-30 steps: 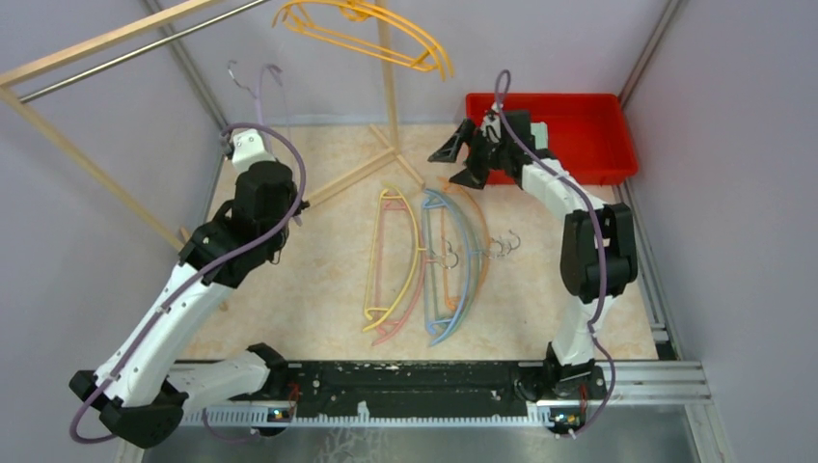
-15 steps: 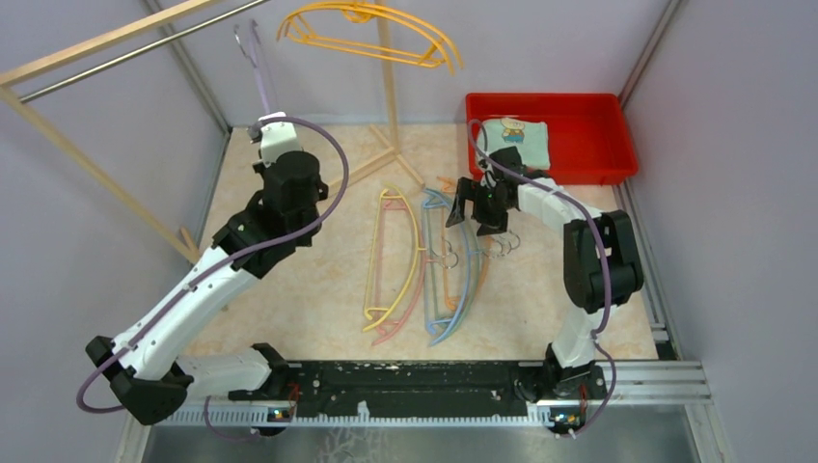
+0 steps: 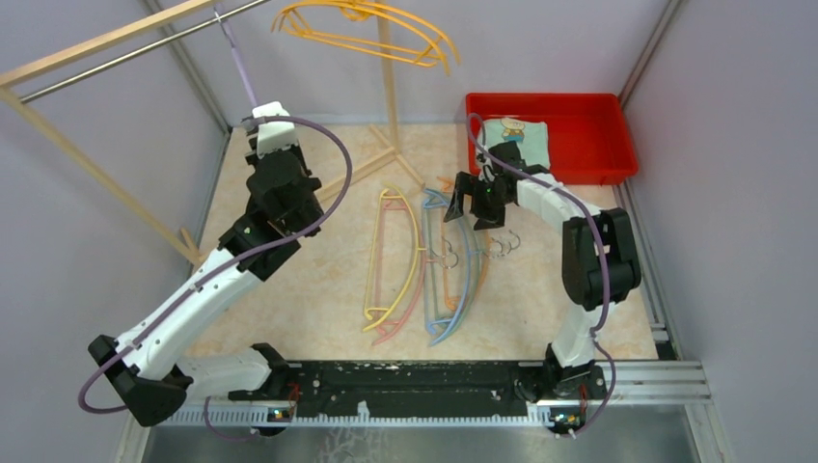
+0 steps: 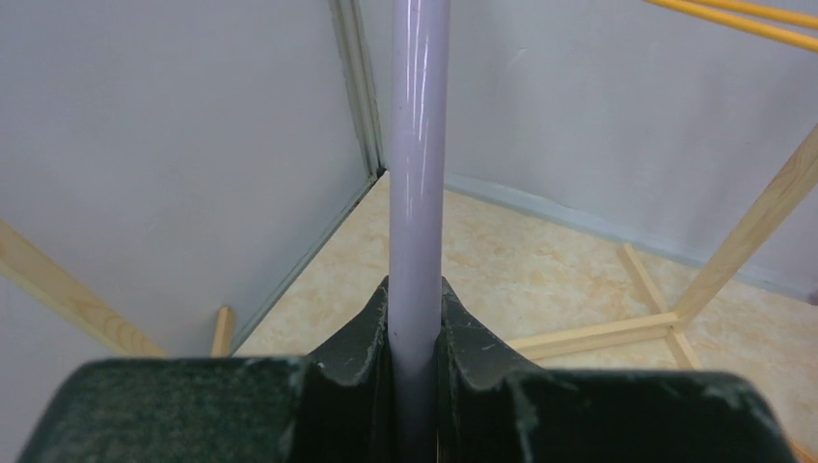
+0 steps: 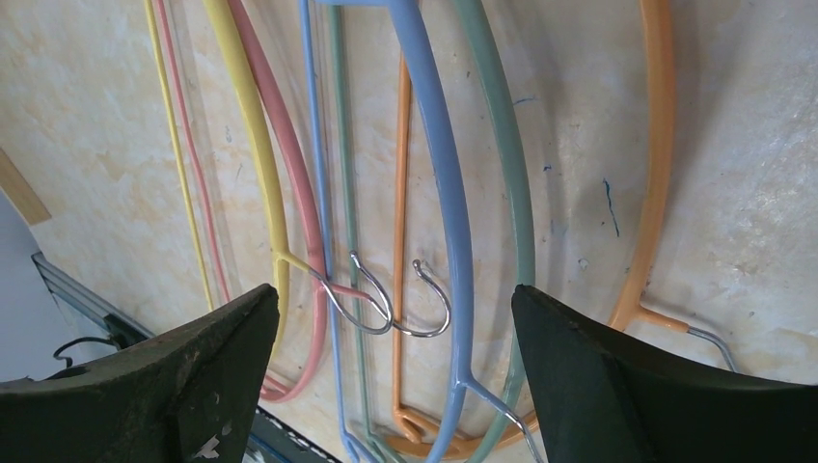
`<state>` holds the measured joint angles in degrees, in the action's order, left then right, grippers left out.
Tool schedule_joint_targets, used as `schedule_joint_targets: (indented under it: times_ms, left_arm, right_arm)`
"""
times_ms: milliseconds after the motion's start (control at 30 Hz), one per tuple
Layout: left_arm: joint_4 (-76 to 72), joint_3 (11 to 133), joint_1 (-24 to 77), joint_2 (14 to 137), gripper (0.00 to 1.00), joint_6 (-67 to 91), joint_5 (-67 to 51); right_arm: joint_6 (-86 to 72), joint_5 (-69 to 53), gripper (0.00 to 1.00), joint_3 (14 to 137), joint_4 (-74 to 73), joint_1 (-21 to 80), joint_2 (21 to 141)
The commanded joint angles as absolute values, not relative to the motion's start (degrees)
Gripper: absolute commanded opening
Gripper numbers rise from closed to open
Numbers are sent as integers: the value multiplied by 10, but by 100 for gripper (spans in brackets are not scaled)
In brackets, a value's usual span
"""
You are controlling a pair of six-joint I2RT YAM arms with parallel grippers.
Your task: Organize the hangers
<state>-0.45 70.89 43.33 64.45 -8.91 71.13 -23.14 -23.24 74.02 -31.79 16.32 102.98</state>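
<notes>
My left gripper (image 3: 261, 120) is raised at the back left, shut on a purple hanger (image 3: 239, 64) whose top reaches up to the metal rail (image 3: 116, 60). In the left wrist view its purple bar (image 4: 418, 164) stands clamped between the fingers (image 4: 364, 333). Two yellow-orange hangers (image 3: 371, 37) hang at the top. Yellow (image 3: 405, 260), pink (image 3: 384, 333), blue (image 3: 453, 289), green and orange hangers lie side by side on the floor. My right gripper (image 3: 473, 212) hovers open just above the blue hanger (image 5: 439, 193), green hanger (image 5: 511, 193) and orange hanger (image 5: 658, 145), nothing between its fingers.
A pale wooden rack frame (image 3: 68, 145) runs along the left, with its foot bars (image 3: 371, 164) crossing the floor behind the hangers. A red bin (image 3: 588, 154) holding a folded cloth (image 3: 518, 135) stands at the back right. Walls close in on both sides.
My left arm has lifted the purple hanger up toward the rail. My right gripper has come from the bin down over the floor hangers, its jaws a little narrower.
</notes>
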Motion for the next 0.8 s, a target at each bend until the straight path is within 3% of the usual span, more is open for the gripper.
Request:
schedule_joint_targets:
  times_ms: [0, 233, 767]
  left_arm:
    - [103, 763, 408, 656, 0, 23, 683]
    - [189, 761, 388, 667, 0, 117, 645]
    - [166, 757, 361, 663, 0, 123, 608]
  right_arm:
    - [-233, -245, 90, 770, -308, 164, 1031]
    - [-236, -247, 89, 776, -308, 164, 1034]
    - [-240, -259, 87, 762, -292, 164, 1039]
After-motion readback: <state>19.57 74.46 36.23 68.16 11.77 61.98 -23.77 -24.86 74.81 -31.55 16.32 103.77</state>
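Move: The purple hanger is already pinched in the left fingers, its hook up by the metal rail; that stretch of rail lies about 15 cm ahead of the left hand, 5 cm to its left and 12 cm higher. The hung yellow hangers are some 28 cm ahead and 15 cm to its right, about at hand height. From the right hand, the same rail spot is roughly 10 cm ahead, 41 cm left and 42 cm up. The purple hanger, still gripped in the left hand, is lowered about 5 cm and carried 2 to 3 cm forward, so its hook sinks away from the level of the rail to beneath it. The left wrist tips the fingers slightly downward, under 10 degrees, keeps its pinch, and eases to a stop. ##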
